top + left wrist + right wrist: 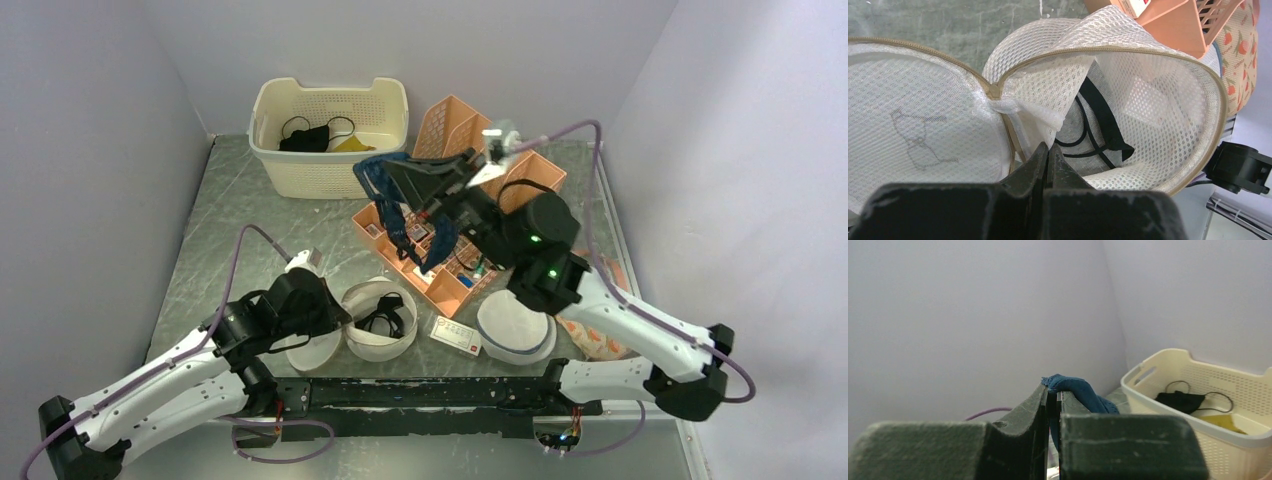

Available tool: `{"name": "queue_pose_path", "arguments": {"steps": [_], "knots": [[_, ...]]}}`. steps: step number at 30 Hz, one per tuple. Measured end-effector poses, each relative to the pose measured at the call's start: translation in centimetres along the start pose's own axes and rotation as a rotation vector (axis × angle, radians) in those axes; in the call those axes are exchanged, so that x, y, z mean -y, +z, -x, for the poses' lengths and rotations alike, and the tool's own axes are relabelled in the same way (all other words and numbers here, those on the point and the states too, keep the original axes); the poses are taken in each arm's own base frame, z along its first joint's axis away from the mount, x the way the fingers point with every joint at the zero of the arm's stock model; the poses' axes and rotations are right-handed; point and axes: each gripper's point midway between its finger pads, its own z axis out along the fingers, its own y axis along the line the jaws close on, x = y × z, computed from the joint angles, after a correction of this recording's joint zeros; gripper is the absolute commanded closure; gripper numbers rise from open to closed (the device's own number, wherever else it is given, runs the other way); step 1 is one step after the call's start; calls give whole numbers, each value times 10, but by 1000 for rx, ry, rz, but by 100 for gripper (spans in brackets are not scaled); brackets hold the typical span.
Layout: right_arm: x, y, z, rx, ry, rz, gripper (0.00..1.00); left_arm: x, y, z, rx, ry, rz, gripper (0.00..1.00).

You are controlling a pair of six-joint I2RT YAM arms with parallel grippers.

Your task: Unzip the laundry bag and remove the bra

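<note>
The laundry bag (372,345) lies unzipped near the left arm, its two white mesh halves with tan zipper rims (1158,52) spread apart. My left gripper (333,313) is shut, with its tips (1048,148) at the mesh fold where the halves join. Thin black straps and a black fabric piece (1100,127) lie inside the right half. My right gripper (392,168) is raised above the orange organizer and shut on the dark blue bra (378,185) (1079,390). The bra's straps (425,245) hang down. They do not join the black straps in the bag.
A cream basket (330,172) at the back holds a black mask-like cloth (305,138) and a yellow item. An orange organizer (450,285) with small items sits at centre. A white disc with a grey-blue rim (515,325), a small white box (455,335) and a patterned cloth (590,338) lie near the right arm.
</note>
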Motion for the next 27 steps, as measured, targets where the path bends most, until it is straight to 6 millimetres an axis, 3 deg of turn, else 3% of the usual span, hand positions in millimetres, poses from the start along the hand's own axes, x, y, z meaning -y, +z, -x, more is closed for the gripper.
{"name": "queue_pose_path", "arguments": {"steps": [9, 15, 20, 24, 27], "knots": [[41, 73, -30, -9, -226, -149, 100, -1, -4, 3, 9, 3, 18, 93], [82, 123, -14, 71, -299, -206, 100, 2, -7, 7, 20, 5, 8, 93], [135, 165, -10, 129, -311, -237, 100, 1, -7, 6, 19, 13, 11, 93], [179, 203, -38, 132, -326, -248, 100, -1, -7, 6, 16, 15, 18, 93], [207, 227, -79, 107, -342, -252, 100, -2, -7, 6, 16, 15, 22, 93]]}}
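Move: The right hand, high up with the blue bra already in its closed fingers, has the cream basket about 35 cm ahead, 15 cm to its left and 42 cm below. The orange organiser lies some 20 cm ahead, 14 cm to the right and 42 cm down; the laundry bag is 5 cm back, 4 cm left and 45 cm down. From the left hand, the basket is roughly 40 cm ahead, 8 cm left and 3 cm lower. Right hand swings the held bra about 30 cm forward and 10 cm left towards the basket, turning some 20 degrees clockwise. ##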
